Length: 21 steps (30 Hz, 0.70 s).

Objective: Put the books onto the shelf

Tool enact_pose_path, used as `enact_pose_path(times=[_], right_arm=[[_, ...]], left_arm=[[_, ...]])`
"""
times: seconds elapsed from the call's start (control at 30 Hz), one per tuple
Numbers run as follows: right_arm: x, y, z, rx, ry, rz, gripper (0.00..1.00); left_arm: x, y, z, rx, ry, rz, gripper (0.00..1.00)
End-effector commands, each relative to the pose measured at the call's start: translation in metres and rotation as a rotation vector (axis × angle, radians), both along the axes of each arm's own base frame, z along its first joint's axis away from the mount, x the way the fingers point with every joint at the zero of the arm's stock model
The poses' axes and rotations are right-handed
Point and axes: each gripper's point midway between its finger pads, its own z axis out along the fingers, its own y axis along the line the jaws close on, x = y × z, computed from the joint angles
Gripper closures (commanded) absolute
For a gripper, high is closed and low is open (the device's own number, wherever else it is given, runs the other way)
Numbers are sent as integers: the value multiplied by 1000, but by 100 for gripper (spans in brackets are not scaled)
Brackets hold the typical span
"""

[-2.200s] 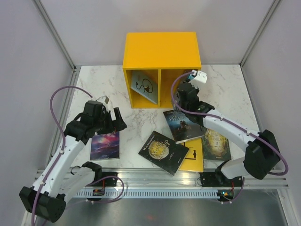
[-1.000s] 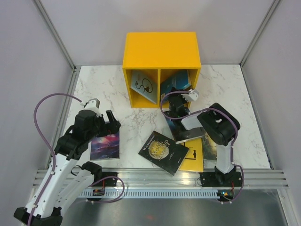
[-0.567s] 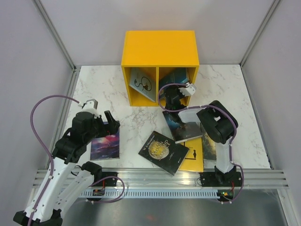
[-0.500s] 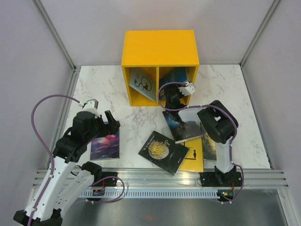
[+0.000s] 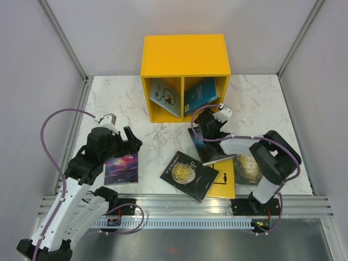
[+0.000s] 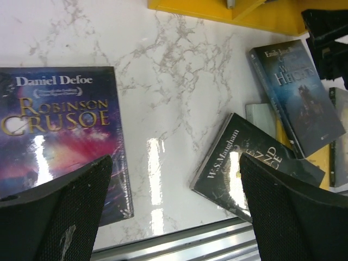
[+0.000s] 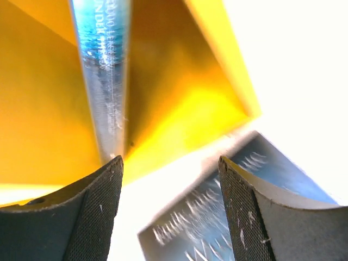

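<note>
The yellow shelf [image 5: 185, 54] holds a light blue cat book [image 5: 165, 97] in its left compartment. A teal book [image 5: 201, 93] leans in the right one, its spine [image 7: 103, 81] slanting too. My right gripper [image 5: 202, 118] [image 7: 169, 163] hangs open and empty just in front of that compartment, above a dark blue book [image 5: 209, 145] [image 7: 217, 217]. My left gripper [image 5: 130, 138] [image 6: 175, 160] is open over the marble, beside a purple book [image 5: 121, 167] [image 6: 54, 136]. A black book [image 5: 189, 175] [image 6: 255, 163], a yellow book [image 5: 225, 182] and a green-gold book [image 5: 250, 166] lie flat.
The marble table [image 5: 109, 103] ends in a metal rail [image 5: 185, 204] at the near edge. Grey walls close in the left, right and back. The books on the right overlap one another under the right arm.
The right gripper opened and let go of the teal book, which now leans in the right compartment, and drew back from the shelf. The left arm barely moved.
</note>
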Motion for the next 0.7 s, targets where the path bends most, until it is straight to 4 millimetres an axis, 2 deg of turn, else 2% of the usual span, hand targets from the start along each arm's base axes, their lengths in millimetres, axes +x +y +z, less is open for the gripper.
enact_pose_path(times=[0.0, 0.03, 0.07, 0.13, 0.17, 0.2, 0.27, 0.3, 0.4, 0.47, 0.5, 0.6, 0.63, 0.67], right_arm=[[-34, -19, 17, -135, 31, -13, 26], [-41, -19, 39, -141, 11, -21, 26], [-56, -27, 36, -216, 59, -24, 26], [-74, -13, 51, -220, 56, 52, 27], [-86, -15, 43, -247, 97, 79, 27], [-94, -7, 42, -247, 103, 123, 27], [-110, -8, 31, -233, 150, 170, 27], [-115, -8, 26, -228, 163, 188, 27], [-130, -15, 10, -200, 198, 210, 27], [-139, -16, -1, -176, 219, 232, 27], [-142, -17, -3, -177, 224, 240, 27], [-148, -19, -15, -189, 250, 254, 28], [-150, -20, -20, -195, 264, 256, 28], [-151, -18, -23, -194, 270, 262, 28]], left_arm=[[8, -32, -12, -161, 43, -47, 0], [5, -44, -24, -203, 98, -82, 0], [5, -51, -42, -231, 132, -84, 0], [-3, -69, -63, -300, 204, -99, 0], [-5, -76, -81, -309, 228, -101, 0], [-16, -90, -88, -321, 266, -128, 0], [-24, -100, -110, -273, 318, -117, 0], [-36, -114, -114, -276, 351, -147, 0], [-57, -131, -133, -289, 448, -152, 0], [-73, -134, -144, -292, 475, -154, 0], [-72, -136, -138, -337, 454, -124, 0], [-83, -135, -148, -377, 469, -102, 0], [-78, -136, -147, -401, 440, -88, 0], [-81, -132, -157, -396, 455, -79, 0]])
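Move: The Moon and Sixpence book lies about 24 cm right of the left hand, 10 cm back and some 19 cm below; Robinson Crusoe is 9 cm left of that hand and 6 cm back. Wuthering Heights is about 12 cm back from the right hand, 3 cm right and 7 cm below, while the blue shelved book stands 9 cm ahead, 3 cm left, slightly higher. Swing the open left gripper down about 16 cm and right, then also back, tipping its fingers some 30 degrees downward, to come low beside Moon and Sixpence's left corner. Meanwhile draw the right gripper back from the shelf mouth, arcing up and down again over Wuthering Heights, tilting slightly down, fingers staying parted. ##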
